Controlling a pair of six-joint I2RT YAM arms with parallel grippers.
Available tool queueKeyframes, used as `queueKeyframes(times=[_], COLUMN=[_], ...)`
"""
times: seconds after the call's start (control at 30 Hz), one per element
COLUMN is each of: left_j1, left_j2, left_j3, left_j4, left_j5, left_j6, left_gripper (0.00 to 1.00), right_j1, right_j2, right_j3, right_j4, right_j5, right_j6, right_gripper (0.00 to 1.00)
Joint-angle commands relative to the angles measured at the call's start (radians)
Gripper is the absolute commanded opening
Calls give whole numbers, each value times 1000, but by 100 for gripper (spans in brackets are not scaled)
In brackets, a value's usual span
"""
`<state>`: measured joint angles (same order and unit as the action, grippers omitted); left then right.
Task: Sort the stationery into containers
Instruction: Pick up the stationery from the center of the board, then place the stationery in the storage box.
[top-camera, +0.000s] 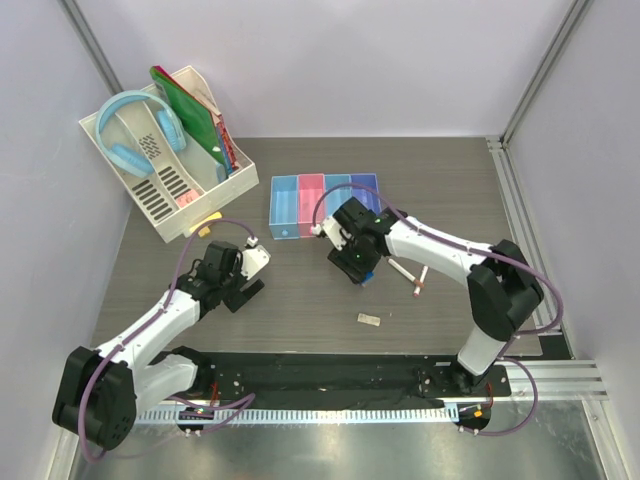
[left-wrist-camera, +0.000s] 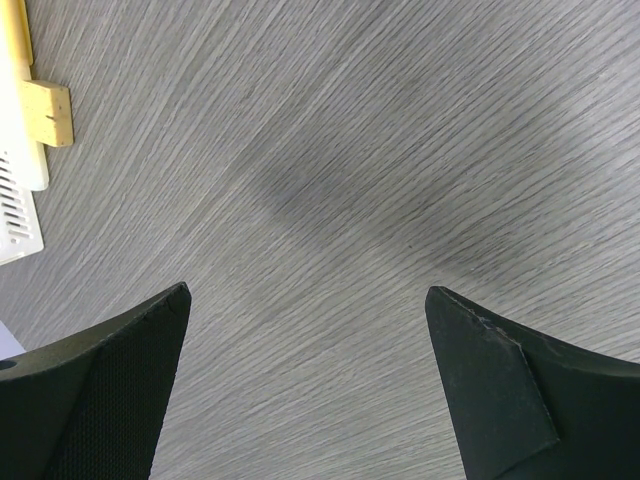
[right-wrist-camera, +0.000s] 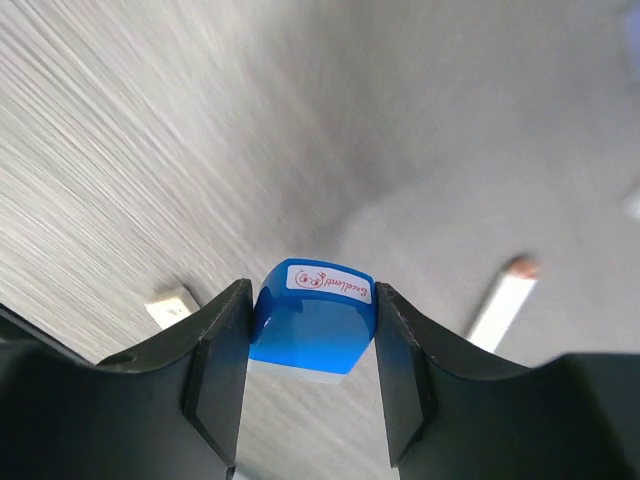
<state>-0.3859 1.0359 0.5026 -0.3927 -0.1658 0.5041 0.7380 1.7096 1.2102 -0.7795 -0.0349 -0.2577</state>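
My right gripper (right-wrist-camera: 312, 330) is shut on a blue square eraser (right-wrist-camera: 315, 315) with a white label, holding it a little above the table. From above, this gripper (top-camera: 360, 273) hangs just in front of the containers (top-camera: 323, 205), a joined row of light blue, pink, light blue and purple bins. On the table to its right lie two thin white pens (top-camera: 403, 270), one of them blurred in the right wrist view as a pen (right-wrist-camera: 500, 305). A tan flat piece (top-camera: 369, 319) lies nearer the front. My left gripper (left-wrist-camera: 308, 300) stands open over bare table, with nothing between its fingers.
A large white slotted rack (top-camera: 160, 185) at the back left holds blue headphones (top-camera: 140, 130) and green and red folders (top-camera: 190, 110). A small yellow piece (left-wrist-camera: 45, 110) lies against the rack's front edge. The arm bases sit along the near table edge.
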Motion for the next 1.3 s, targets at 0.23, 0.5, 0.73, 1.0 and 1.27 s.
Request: queueKeyframes(times=[0.23, 0.5, 0.73, 1.0, 1.27], left_j1=[1, 80, 139, 143, 145], left_j2=[-11, 1, -30, -89, -94], left_j3=[-7, 2, -44, -36, -30], left_j4=[31, 9, 12, -57, -77], left_j5=[-95, -140, -147, -153, -170], left_j6=[-9, -1, -16, -73, -81], left_gripper=[100, 100, 100, 100, 100], right_j1=[8, 8, 0, -22, -31], right_j2=[-114, -10, 179, 327, 395], right_j3=[72, 58, 159, 219, 201], right_j4=[525, 987, 1181, 1302, 1375], right_j5=[101, 200, 305, 290, 273], right_j6=[-61, -109, -170, -141, -107], right_gripper=[20, 18, 18, 20, 21])
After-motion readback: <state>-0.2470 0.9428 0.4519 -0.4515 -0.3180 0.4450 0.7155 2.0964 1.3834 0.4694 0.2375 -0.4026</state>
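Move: The blue block is already pinched in the right hand, a few centimetres off the board. The pink tray it is taken to lies about 22 cm ahead of that hand and 13 cm left, some 4 cm lower. The left blue tray adjoins it 7 cm farther left, the right blue tray 7 cm to its right. The white marker lies 2 cm ahead and 10 cm right of the right hand. From the left hand, the pink tray is about 26 cm ahead and 16 cm right. The blue block, kept pinched at an unchanged grip, is carried by the right hand about 24 cm forward and 13 cm left to over the pink tray, rising in an arc of some 13 cm and sinking about 6 cm at the end. The wrist swings the fingers up about 60 degrees to point forward-left. The empty, open left hand shifts left, away from the trays. ##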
